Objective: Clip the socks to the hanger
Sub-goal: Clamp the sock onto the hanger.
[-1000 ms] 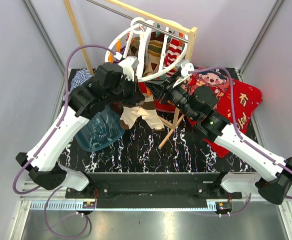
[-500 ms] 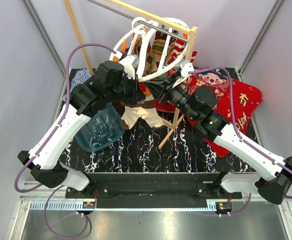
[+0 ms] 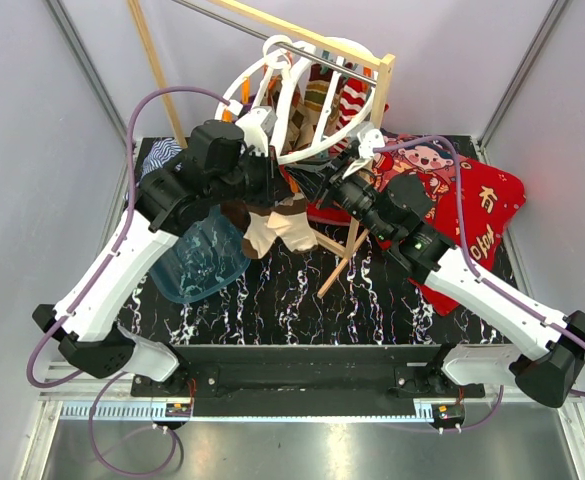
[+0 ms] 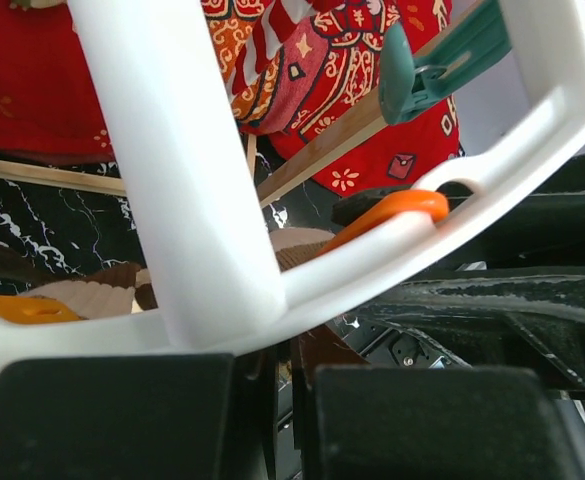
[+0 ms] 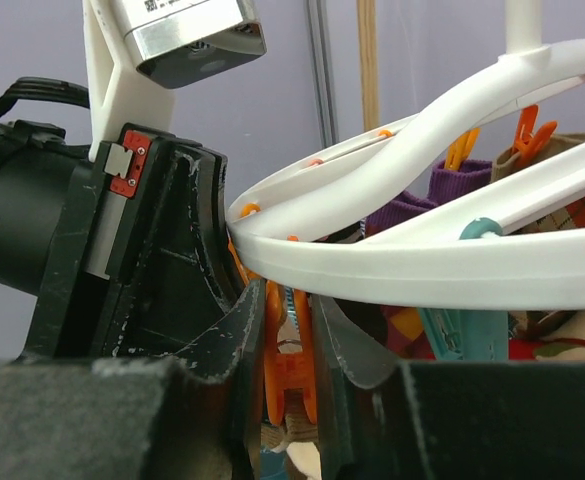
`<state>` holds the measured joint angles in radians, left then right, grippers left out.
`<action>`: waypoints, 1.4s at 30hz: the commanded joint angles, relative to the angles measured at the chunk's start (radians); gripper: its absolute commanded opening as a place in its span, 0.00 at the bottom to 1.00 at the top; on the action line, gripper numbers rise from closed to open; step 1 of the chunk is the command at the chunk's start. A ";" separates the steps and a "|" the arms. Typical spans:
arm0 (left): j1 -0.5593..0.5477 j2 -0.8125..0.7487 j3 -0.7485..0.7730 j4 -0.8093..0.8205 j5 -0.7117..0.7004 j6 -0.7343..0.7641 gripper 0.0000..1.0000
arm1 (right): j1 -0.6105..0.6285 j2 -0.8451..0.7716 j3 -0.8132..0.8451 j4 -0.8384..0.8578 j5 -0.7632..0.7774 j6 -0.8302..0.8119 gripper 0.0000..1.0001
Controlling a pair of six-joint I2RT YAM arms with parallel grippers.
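The white round hanger (image 3: 294, 108) hangs tilted from the wooden frame, with argyle (image 3: 317, 98) and red-white striped socks (image 3: 352, 100) clipped on. My left gripper (image 3: 275, 186) is just under its near rim, shut on a brown and beige sock (image 3: 272, 226) that dangles below. In the left wrist view the hanger's ring (image 4: 192, 200) fills the front, and brown sock cloth (image 4: 324, 356) sits between the nearly closed jaws (image 4: 290, 372). My right gripper (image 3: 313, 183) faces it. In the right wrist view it (image 5: 292, 335) is shut on an orange clip (image 5: 292, 375) hanging under the ring (image 5: 422, 262).
A clear blue basin (image 3: 200, 262) sits front left on the black marbled table (image 3: 302, 300). The red cartoon blanket (image 3: 472, 215) lies at the right under the right arm. The wooden frame's leg (image 3: 347, 250) slants across the middle. A blue-white striped cloth (image 3: 160, 155) lies back left. A teal clip (image 5: 462, 325) hangs nearby.
The hanger has tipped up and to the left. My left gripper has hardly moved. My right gripper has stayed in place with the clip.
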<state>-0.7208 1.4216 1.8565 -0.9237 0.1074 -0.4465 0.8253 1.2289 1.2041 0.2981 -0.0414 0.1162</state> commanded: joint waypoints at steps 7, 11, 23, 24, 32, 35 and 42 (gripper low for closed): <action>0.000 -0.044 0.010 0.138 0.028 -0.015 0.00 | 0.006 -0.017 -0.040 0.058 -0.075 -0.059 0.00; 0.000 -0.052 0.009 0.146 0.055 -0.020 0.00 | 0.006 -0.020 -0.060 0.084 -0.072 -0.072 0.00; 0.000 -0.066 -0.045 0.183 0.106 -0.038 0.00 | 0.006 -0.039 -0.110 0.171 -0.051 -0.070 0.03; 0.000 -0.067 -0.049 0.186 0.107 -0.041 0.00 | 0.006 -0.037 -0.110 0.171 -0.052 -0.070 0.05; 0.000 -0.079 -0.066 0.203 0.100 -0.046 0.00 | 0.006 -0.040 -0.112 0.173 -0.057 -0.066 0.44; 0.000 -0.079 -0.065 0.204 0.095 -0.044 0.00 | 0.008 -0.049 -0.113 0.173 -0.055 -0.066 0.53; 0.003 -0.088 -0.066 0.209 0.075 -0.043 0.04 | 0.006 -0.089 -0.115 0.161 -0.052 -0.067 0.77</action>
<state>-0.7189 1.3621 1.7889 -0.8268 0.1768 -0.4805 0.8200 1.1797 1.0973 0.4591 -0.0452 0.0467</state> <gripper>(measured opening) 0.024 0.712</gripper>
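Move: The right fingers already squeeze the orange clip under the hanger's rim; the sock edge for its jaws lies about 4 cm below that hand and 1 cm to its left. The white rim passes some 3 cm above the right hand point and 1 cm ahead, and a teal clip hangs about 7 cm ahead and 4 cm to the right, level in height. From the shut left hand, the same sock edge is roughly 2 cm right, 1 cm ahead and 2 cm down. Keep the right gripper pinching the orange clip's handles almost in place while its fingertips tip up about 5 degrees, then open the fingers wide to let the clip go, drifting about 1 cm right. Meanwhile keep the left gripper shut on the sock and ease it up some 1.5 cm and slightly back, rolling its left side down a little. ##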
